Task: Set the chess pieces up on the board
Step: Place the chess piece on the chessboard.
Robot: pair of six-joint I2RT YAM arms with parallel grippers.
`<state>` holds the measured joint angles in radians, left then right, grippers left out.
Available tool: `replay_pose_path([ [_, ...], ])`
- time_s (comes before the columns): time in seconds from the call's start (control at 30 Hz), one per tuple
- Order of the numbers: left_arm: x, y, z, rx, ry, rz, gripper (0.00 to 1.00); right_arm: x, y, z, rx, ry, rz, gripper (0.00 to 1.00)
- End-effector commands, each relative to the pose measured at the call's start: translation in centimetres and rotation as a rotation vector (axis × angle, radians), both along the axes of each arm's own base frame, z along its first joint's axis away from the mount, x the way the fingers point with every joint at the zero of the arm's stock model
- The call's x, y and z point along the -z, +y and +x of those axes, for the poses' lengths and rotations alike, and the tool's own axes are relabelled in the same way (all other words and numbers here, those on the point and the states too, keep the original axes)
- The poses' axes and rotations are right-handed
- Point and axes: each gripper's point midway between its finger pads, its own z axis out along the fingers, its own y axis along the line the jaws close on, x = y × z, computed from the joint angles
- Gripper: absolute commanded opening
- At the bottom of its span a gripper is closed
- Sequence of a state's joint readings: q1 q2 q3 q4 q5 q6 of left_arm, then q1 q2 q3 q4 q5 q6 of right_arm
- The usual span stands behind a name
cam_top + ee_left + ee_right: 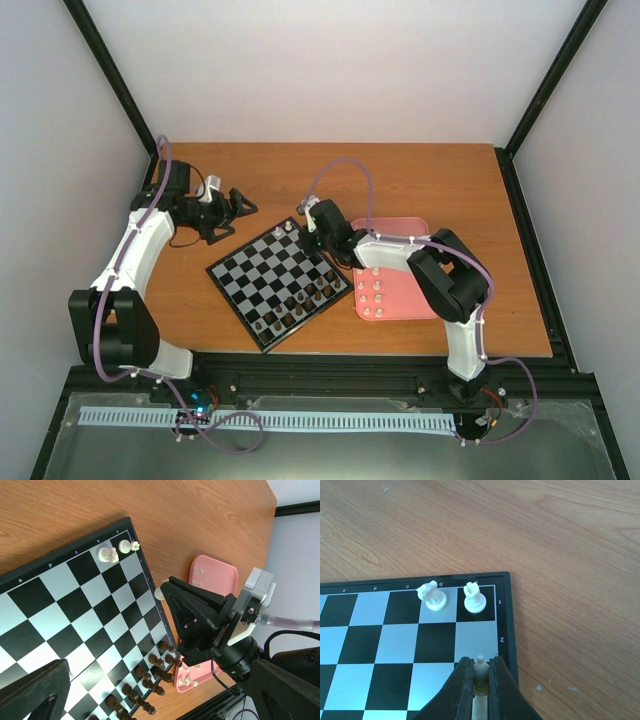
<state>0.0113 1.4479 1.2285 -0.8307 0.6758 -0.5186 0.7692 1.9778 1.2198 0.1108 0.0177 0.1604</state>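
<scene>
The board lies angled at the table's middle. A cream-white knight and rook stand on neighbouring squares of the board's far row, the rook in the corner. Another white chess piece is pinched in my right gripper, which is shut on it just inside the board's right rim, two rows nearer than the rook. The left wrist view shows this piece at the tips of the right gripper. My left gripper is open and empty, beyond the board's far left side.
A pink tray right of the board holds several more white pieces. Dark brown pieces fill the board's near rows. My right arm's elbow hangs over the tray. Black frame rails border the wooden table.
</scene>
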Motion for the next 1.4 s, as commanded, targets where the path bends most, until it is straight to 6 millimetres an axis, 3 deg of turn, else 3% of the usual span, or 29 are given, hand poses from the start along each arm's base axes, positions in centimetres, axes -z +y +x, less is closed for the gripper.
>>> replay_pose_path([
  [0.0, -0.9, 0.3, 0.1, 0.006, -0.064, 0.014, 1.0, 0.7, 1.8, -0.5, -0.05, -0.015, 0.02, 0.03],
  [0.2, -0.8, 0.3, 0.0, 0.007, -0.063, 0.016, 1.0, 2.3, 2.5, -1.1, -0.073, 0.019, 0.012, 0.03],
  [0.43, -0.7, 0.2, 0.1, 0.011, -0.062, 0.014, 0.99, 2.7, 2.5, -1.3, -0.071, 0.029, -0.001, 0.03],
  [0.6, -0.5, 0.2, 0.1, 0.01, -0.057, 0.012, 1.0, 2.8, 2.2, -1.8, -0.074, 0.032, -0.022, 0.11],
  [0.87, -0.6, 0.2, 0.3, 0.007, -0.059, 0.01, 0.99, 1.3, 1.6, -2.3, -0.073, 0.009, -0.035, 0.2],
  [1.17, -0.4, 0.3, 0.2, 0.004, -0.055, 0.011, 0.99, 0.2, 0.9, -2.6, -0.06, -0.006, -0.038, 0.21],
  [1.37, -0.8, 0.2, 0.2, 0.001, -0.059, 0.007, 1.0, -2.2, 0.9, -2.7, -0.074, -0.024, -0.043, 0.35],
])
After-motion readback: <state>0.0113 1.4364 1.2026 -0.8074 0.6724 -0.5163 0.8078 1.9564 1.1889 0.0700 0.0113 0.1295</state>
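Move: My right hand already pinches the white bishop. Its landing spot, on the board's edge file, lies almost straight below, about 5 cm down and 1 cm left. The white rook stands some 6 cm ahead and 6 cm left of the hand, the white knight about 4 cm ahead and 8 cm left; the nearest dark piece is roughly 9 cm back and 5 cm right. From my left hand that spot is some 5 cm ahead, 16 cm right and well below. I bring the bishop down onto the board's edge squares with my right hand, about 2.5 cm down and 2 cm left, easing back a little, and hold there briefly. Then I part my fingers partway and let go of the bishop, sliding about 1.5 cm back and to the right before lifting some 2 cm. ##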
